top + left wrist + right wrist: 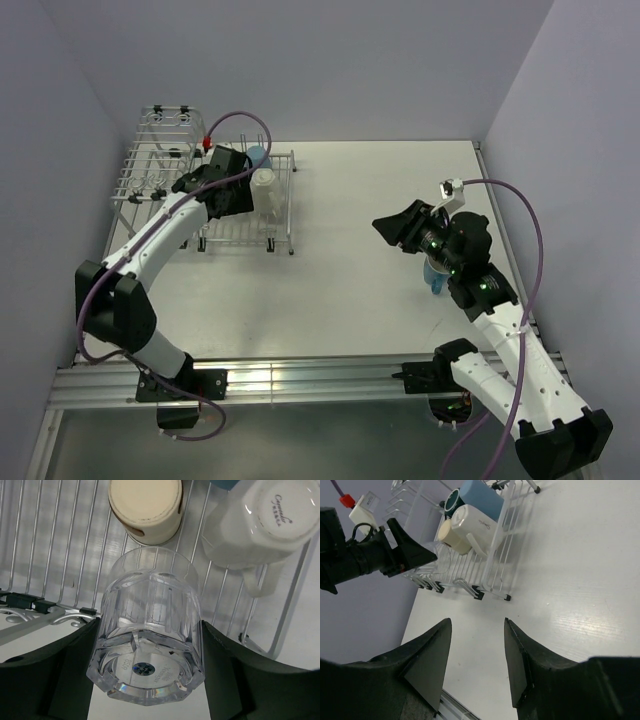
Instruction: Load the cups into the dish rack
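Note:
My left gripper (150, 625) is shut on the clear glass (147, 645), held base towards the camera over the dish rack (50, 555). A cream cup (145, 507) and a white mug (265, 520) lie bottom-up on the rack wires just beyond it. In the top view the left gripper (195, 183) hangs over the rack (240, 232). My right gripper (477, 622) is open and empty above bare table. A blue mug (436, 274) stands on the table, partly hidden under the right arm. A blue mug (480, 500) and a dark teal mug (452, 500) rest in the rack.
The rack's taller basket section (165, 125) is at the back left, close to the left wall. Purple walls close in the table on three sides. A metal rail (300, 380) runs along the near edge by the arm bases.

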Controlling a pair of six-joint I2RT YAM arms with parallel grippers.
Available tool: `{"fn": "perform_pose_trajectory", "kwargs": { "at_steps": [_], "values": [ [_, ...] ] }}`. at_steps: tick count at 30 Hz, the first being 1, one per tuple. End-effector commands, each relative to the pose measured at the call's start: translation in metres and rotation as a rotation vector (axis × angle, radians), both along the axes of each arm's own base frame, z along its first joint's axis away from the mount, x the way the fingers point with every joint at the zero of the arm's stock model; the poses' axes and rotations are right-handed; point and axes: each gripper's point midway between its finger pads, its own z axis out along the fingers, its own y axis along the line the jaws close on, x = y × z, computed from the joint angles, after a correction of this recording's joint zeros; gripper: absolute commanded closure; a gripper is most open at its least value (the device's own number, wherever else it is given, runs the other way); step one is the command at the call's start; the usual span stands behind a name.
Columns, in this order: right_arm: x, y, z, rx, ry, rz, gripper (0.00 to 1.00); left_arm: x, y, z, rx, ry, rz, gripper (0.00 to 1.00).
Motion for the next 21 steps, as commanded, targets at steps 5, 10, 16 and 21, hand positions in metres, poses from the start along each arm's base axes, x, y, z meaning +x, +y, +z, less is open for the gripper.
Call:
{"fn": "perform_pose_trajectory", "kwargs": {
  "at_steps": [5,10,16,21],
  "values": [
    [0.0,-0.006,0.015,-0.048,-0.039,-0.01,0.46,0.025,0.006,0.0,0.063,-0.019,0.056,1.0],
    [-0.001,-0.007,0.009,-0.07,-0.026,-0.006,0.46,0.028,0.007,-0.017,0.079,0.018,0.064,0.96],
    [-0.001,-0.006,0.001,-0.085,-0.003,0.005,0.46,0.03,0.009,-0.031,0.076,0.051,0.068,0.9],
    [0.0,-0.008,-0.003,-0.103,0.007,-0.001,0.46,0.03,0.013,-0.041,0.083,0.075,0.075,0.8]
  ]
}}
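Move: The left hand holds the clear glass mouth-down over the dish rack; the free patch of rack it is taken to lies about 5 cm ahead, 1 cm left and 12 cm below. The beige cup stands roughly 11 cm ahead and 1 cm left, the white mug about 9 cm ahead and 8 cm right, both some 8 or 9 cm lower. From the empty right hand that patch is around 15 cm ahead, 32 cm left and 21 cm below. Lowering the glass about 5 cm into the rack, the left hand also eases a little forward towards the near side of the beige cup, most of the sinking coming early and then slowing. Its fingers tip some 5 to 10 degrees further down and keep their hold on the glass. The empty right hand sinks about 2 cm, tilting slightly. ##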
